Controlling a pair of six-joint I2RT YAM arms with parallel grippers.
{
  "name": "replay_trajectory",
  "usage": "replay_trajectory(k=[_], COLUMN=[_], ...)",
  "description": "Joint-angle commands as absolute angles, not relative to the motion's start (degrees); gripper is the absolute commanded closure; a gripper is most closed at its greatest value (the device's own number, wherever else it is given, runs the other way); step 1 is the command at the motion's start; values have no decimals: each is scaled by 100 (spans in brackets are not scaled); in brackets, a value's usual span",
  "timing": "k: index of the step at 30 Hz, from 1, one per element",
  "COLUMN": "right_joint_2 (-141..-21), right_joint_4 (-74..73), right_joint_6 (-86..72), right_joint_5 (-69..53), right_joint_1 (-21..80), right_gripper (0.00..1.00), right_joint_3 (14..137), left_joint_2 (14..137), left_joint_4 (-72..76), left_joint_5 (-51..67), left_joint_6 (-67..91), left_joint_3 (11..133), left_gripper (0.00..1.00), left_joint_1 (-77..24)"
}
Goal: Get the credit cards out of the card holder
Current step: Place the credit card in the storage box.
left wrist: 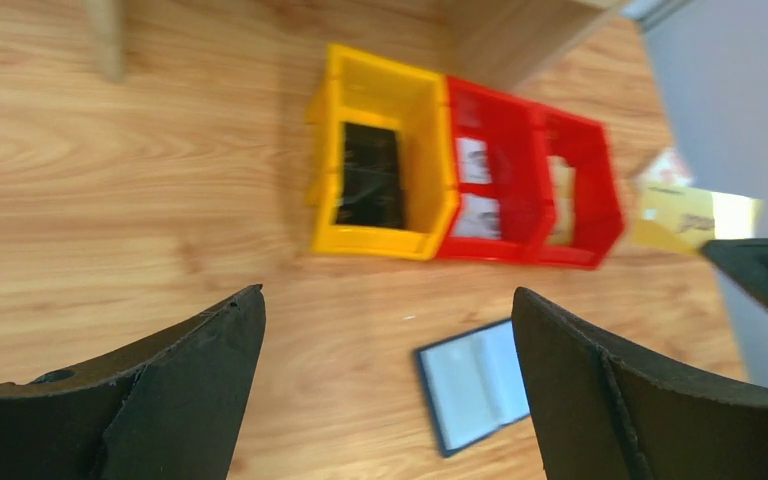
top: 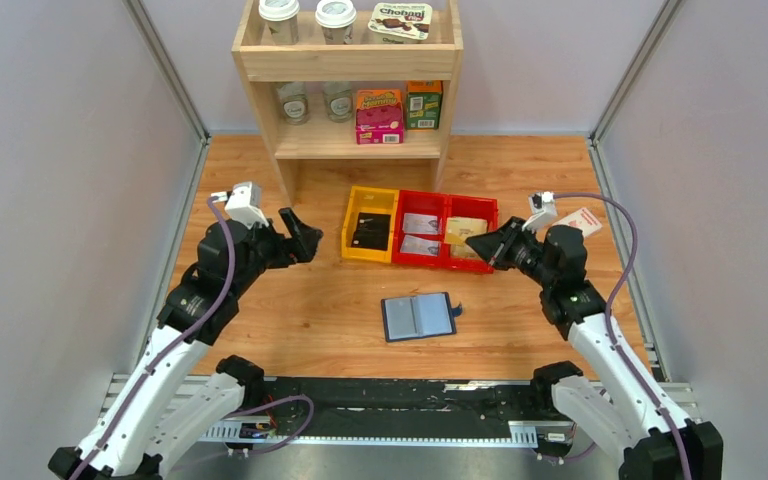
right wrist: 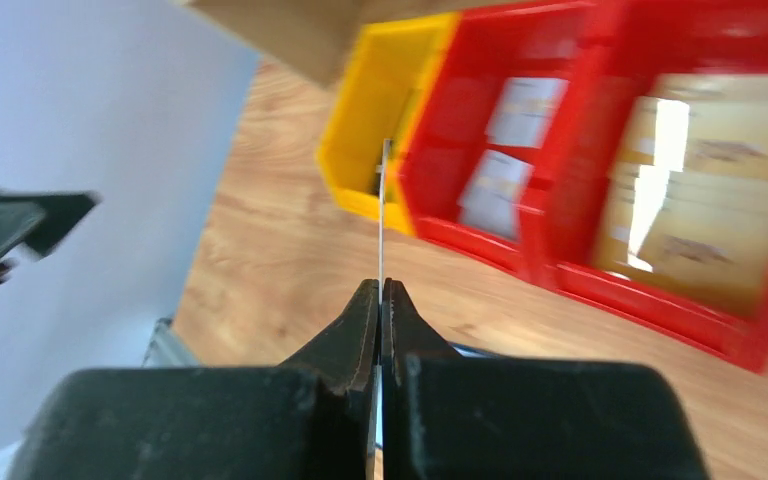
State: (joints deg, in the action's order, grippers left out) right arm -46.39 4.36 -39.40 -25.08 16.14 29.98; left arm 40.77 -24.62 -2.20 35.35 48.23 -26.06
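Note:
The navy card holder (top: 418,316) lies open on the wooden table, its pale clear sleeves facing up; the left wrist view shows the holder (left wrist: 475,385) too. A black credit card (top: 370,232) rests in the yellow bin (top: 350,225). My left gripper (top: 305,232) hovers left of the bins, open and with nothing in it (left wrist: 388,295). My right gripper (top: 475,242) is above the near edge of the red bin (top: 445,198). It is shut (right wrist: 381,285) on a thin card seen edge-on (right wrist: 382,200), which looks yellowish in the left wrist view (left wrist: 690,215).
The red bin's compartments hold pale and tan cards (top: 465,230). A wooden shelf (top: 350,140) with cups and boxes stands behind the bins. A white-and-red box (top: 582,220) lies at the right, near the wall.

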Motion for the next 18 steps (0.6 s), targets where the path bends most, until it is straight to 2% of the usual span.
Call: replay_trajectory(k=[1,8,18], right_joint_2=[-4947,-6133,-7786], right_joint_4=[-1309,-1275,-141], right_joint_6=[-3033,-2742,-3129], right_joint_5=[-1838,-1581,-2293], right_joint_1=[1196,1055,1072], right_gripper=[100,100,100], right_joint_3=[3445,3884,4166], left_joint_2=[3850,3385,3217], left_joint_4=[-3559,-3744,-3507], left_joint_5=[-711,-1572,-1548], left_joint_6=[2462,1837,1960], left_joint_3=[4992,4544,4483], left_gripper=[0,0,1], left_joint_1=[-2268,-2241,-2189])
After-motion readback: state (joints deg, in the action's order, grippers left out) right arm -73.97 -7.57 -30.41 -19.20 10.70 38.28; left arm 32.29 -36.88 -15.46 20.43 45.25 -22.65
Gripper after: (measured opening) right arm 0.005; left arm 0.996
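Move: The right hand holds the tan card. The middle of the storage box's right red compartment, where matching cards lie, is about 11 cm ahead, 4 cm to this hand's right and some 17 cm below. The middle red compartment is about 12 cm ahead and 7 cm left; the open card holder is about 6 cm back and 7 cm left, 21 cm down. From the left hand the right compartment is roughly 12 cm ahead, 33 cm right, 23 cm below. Still pinching the tan card, the right hand sinks about 13 cm towards the right red compartment, pushing forward a little and first swinging some 5 cm right before easing slightly back left, while its fingers tip 25 degrees farther down. The open, empty left hand draws away leftward from the box, sinking a little and rolling its left side up. ##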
